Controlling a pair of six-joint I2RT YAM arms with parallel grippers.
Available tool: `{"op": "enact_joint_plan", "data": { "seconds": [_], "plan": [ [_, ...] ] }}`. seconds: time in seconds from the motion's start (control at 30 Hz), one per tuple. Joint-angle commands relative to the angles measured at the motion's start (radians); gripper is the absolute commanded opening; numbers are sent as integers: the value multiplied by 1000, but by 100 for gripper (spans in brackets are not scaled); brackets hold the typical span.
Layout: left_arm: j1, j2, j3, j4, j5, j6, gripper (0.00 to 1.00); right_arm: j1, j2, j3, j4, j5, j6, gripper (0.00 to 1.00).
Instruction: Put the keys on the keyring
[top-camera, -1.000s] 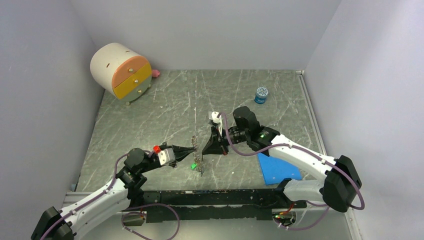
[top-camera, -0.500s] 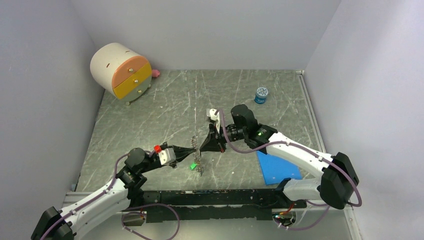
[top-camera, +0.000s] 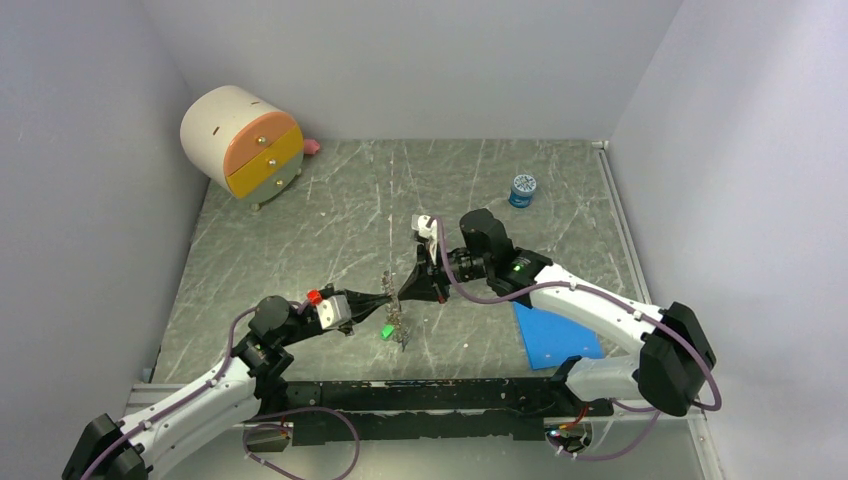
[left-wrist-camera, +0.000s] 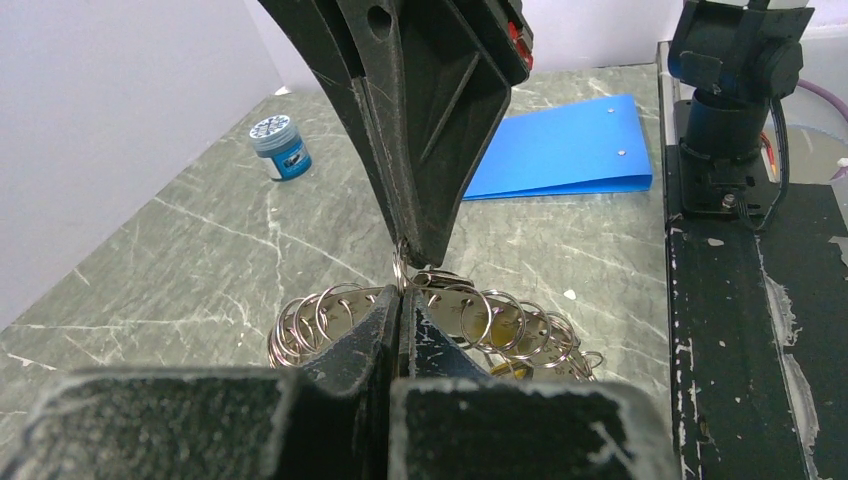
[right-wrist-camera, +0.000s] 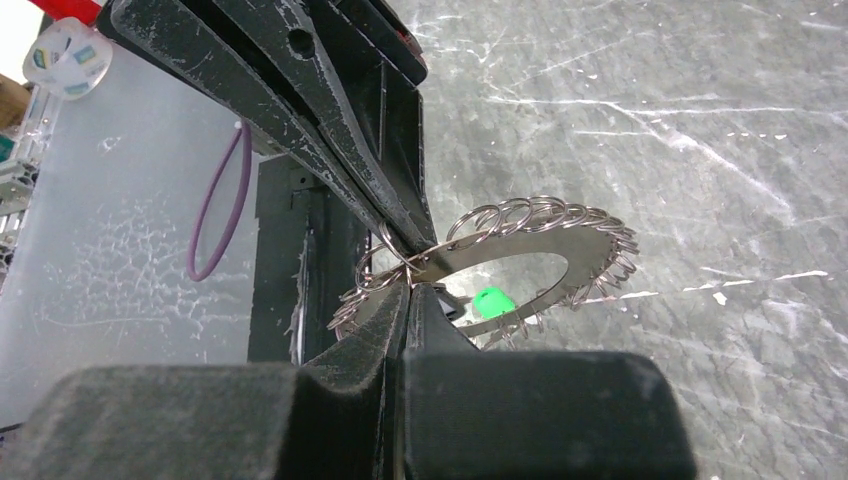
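The keyring (top-camera: 396, 314) is a flat silvery hoop edged with many small split rings, held on edge well above the table. My left gripper (top-camera: 386, 299) is shut on its rim, as the left wrist view (left-wrist-camera: 400, 300) shows. My right gripper (top-camera: 403, 296) meets it from the other side, shut on the hoop's ringed edge (right-wrist-camera: 411, 288). The hoop (right-wrist-camera: 590, 245) stretches away from both tips. A green key (right-wrist-camera: 489, 302) hangs from the hoop, also seen from above (top-camera: 385, 331). A yellow key head (left-wrist-camera: 507, 369) shows under the hoop (left-wrist-camera: 500, 312). Other keys are hidden.
A small blue jar (top-camera: 522, 189) stands at the back right. A blue folder (top-camera: 555, 337) lies under the right arm. A round drawer box (top-camera: 241, 143) sits at the back left with a pink bit (top-camera: 312, 147) beside it. A black rail (top-camera: 430, 395) runs along the near edge.
My right gripper has moved left towards the hoop and now touches it next to the left fingertips. The left arm and the hoop have stayed almost still.
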Motion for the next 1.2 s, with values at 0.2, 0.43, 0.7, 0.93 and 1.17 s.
{"op": "enact_joint_plan", "data": {
  "seconds": [0.2,0.43,0.7,0.93,1.17],
  "plan": [
    [-4,-20,23,58,24,-8,3,-24,35,-7,90,24,26,0],
    [-2,-22,15,79,22,-7,3,-31,67,-5,97,-50,18,0],
    [-3,-17,10,89,19,0,2,-35,28,-46,164,-59,21,32],
    [-3,-16,10,88,21,7,3,-38,-174,-167,296,129,22,76],
    [-2,-12,16,90,35,12,3,-38,-233,-166,318,141,-11,98]
  ]
}}
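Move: My right fingertips are shut on thin wire beside the keyring's small top ring, which lies only about 1 cm to their left and 1 cm below. The black key fob hangs about 3 cm below those tips and 1 cm left. The keyring's flat disk centres some 4 cm below them, 1 cm left and 1 cm back, the green tag roughly 8 cm below, 2 cm back and 1 cm left. From my left fingertips, that small ring lies about 1 cm right and 1 cm above. With my right fingers still shut beside my left fingertips, I sink them about 2 cm towards the disk, then spread them wide and let go of the wire. I draw the open hand up some 5 cm and 2 to 3 cm right, slightly forward, tipping the fingers upward and turning about 10 degrees clockwise. My left hand stays put, keeping its pinch on the keyring. ##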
